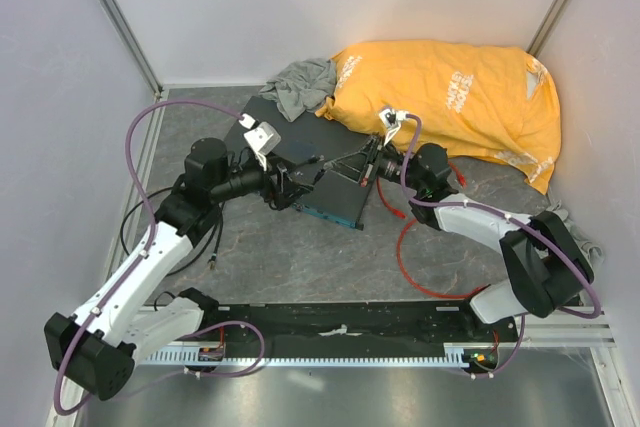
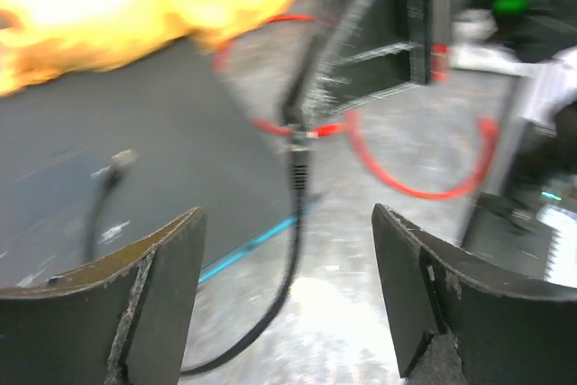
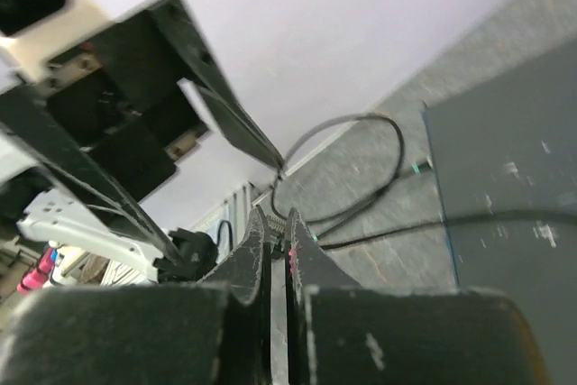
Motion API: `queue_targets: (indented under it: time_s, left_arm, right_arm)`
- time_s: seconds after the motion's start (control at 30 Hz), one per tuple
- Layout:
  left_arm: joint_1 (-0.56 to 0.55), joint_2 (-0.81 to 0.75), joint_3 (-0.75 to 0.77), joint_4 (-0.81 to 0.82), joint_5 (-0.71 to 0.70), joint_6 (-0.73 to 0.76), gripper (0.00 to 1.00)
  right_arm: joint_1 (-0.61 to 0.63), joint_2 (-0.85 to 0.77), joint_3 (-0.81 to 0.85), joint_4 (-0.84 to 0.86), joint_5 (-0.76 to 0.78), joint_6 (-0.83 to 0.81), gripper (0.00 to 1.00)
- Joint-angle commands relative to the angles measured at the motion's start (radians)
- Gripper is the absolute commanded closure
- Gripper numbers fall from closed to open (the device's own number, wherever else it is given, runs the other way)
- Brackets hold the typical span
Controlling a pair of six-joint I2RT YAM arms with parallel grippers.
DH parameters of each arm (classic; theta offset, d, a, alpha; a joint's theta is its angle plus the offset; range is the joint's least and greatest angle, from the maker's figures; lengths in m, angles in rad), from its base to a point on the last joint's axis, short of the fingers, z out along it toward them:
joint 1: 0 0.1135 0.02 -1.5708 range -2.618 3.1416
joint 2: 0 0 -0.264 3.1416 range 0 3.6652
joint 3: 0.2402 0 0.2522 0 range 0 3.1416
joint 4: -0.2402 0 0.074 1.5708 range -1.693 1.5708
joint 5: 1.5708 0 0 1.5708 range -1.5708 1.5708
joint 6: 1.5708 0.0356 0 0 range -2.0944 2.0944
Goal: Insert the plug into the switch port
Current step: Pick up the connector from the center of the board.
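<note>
The switch [image 1: 335, 192] is a flat dark grey box mid-table. Its blue-green front edge [image 1: 335, 215] faces the arms, and I cannot make out the single switch ports. My right gripper [image 3: 277, 215] is shut on the plug [image 3: 288, 222], whose ribbed tip shows between the jaws with a bit of black cable [image 3: 290, 254] below. In the top view it hovers at the box's right corner [image 1: 369, 166]. My left gripper [image 2: 287, 214] is open with nothing between its fingers, just left of the box's top [image 1: 303, 176]. A red cable [image 1: 399, 252] loops over the table.
An orange bag [image 1: 450, 97] and a grey cloth [image 1: 300, 85] lie at the back. Black cables [image 2: 288, 259] trail over the table and the box top [image 2: 108, 178]. A black rail [image 1: 340, 322] runs along the near edge.
</note>
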Motion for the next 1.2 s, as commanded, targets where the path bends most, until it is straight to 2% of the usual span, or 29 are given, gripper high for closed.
queue_targets:
  time_s: [0.0, 0.13, 0.3, 0.43, 0.63, 0.7, 1.03, 1.13, 1.17]
  left_arm:
    - [0.022, 0.055, -0.009, 0.146, 0.279, -0.106, 0.2]
    - [0.053, 0.11, -0.015, 0.241, 0.377, -0.19, 0.23]
    - [0.074, 0.142, -0.035, 0.426, 0.445, -0.346, 0.31]
    - [0.076, 0.162, -0.042, 0.496, 0.477, -0.431, 0.4]
    - [0.076, 0.162, -0.065, 0.519, 0.478, -0.475, 0.53]
    - [0.076, 0.161, -0.07, 0.519, 0.474, -0.475, 0.61]
    - [0.077, 0.204, -0.053, 0.493, 0.487, -0.482, 0.61]
    - [0.077, 0.208, -0.05, 0.493, 0.496, -0.485, 0.65]
    - [0.077, 0.207, -0.05, 0.493, 0.496, -0.485, 0.72]
  right_arm:
    - [-0.007, 0.021, -0.009, 0.375, -0.106, 0.082, 1.0]
    - [-0.007, 0.042, -0.003, 0.456, -0.129, 0.113, 1.0]
    - [-0.008, 0.044, 0.002, 0.45, -0.143, 0.092, 1.0]
    - [-0.008, 0.045, -0.001, 0.438, -0.141, 0.075, 1.0]
    - [-0.008, 0.042, -0.003, 0.426, -0.14, 0.06, 1.0]
    - [-0.008, 0.042, -0.003, 0.426, -0.138, 0.055, 1.0]
    - [-0.007, 0.039, 0.0, 0.427, -0.147, 0.052, 1.0]
    - [-0.007, 0.037, 0.0, 0.429, -0.15, 0.052, 1.0]
    - [-0.005, 0.039, 0.0, 0.429, -0.15, 0.048, 1.0]
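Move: The connector, already held in the right hand's shut fingertips, lies about 4 cm to the right of the wide-open left fingers, 2 cm ahead and some 2 cm lower. From the left hand, the switch is roughly 12 cm ahead, 4 cm left and 24 cm below, with a red plug nearly level ahead, some 19 cm right and 25 cm below. From the right hand the connector's tail is only about 1 cm left, and the open left fingers about 5 cm left, 2 cm back and 2 cm higher. Rightward by about 4 cm and slightly back, the left hand goes to the connector's cable end, its wrist turning some 30 degrees until the fingers point more squarely right while they close from wide open to under half, one on each side. The right hand, keeping its pinch, first lifts the connector about 4 cm and draws it back 2.5 cm, then holds still. ##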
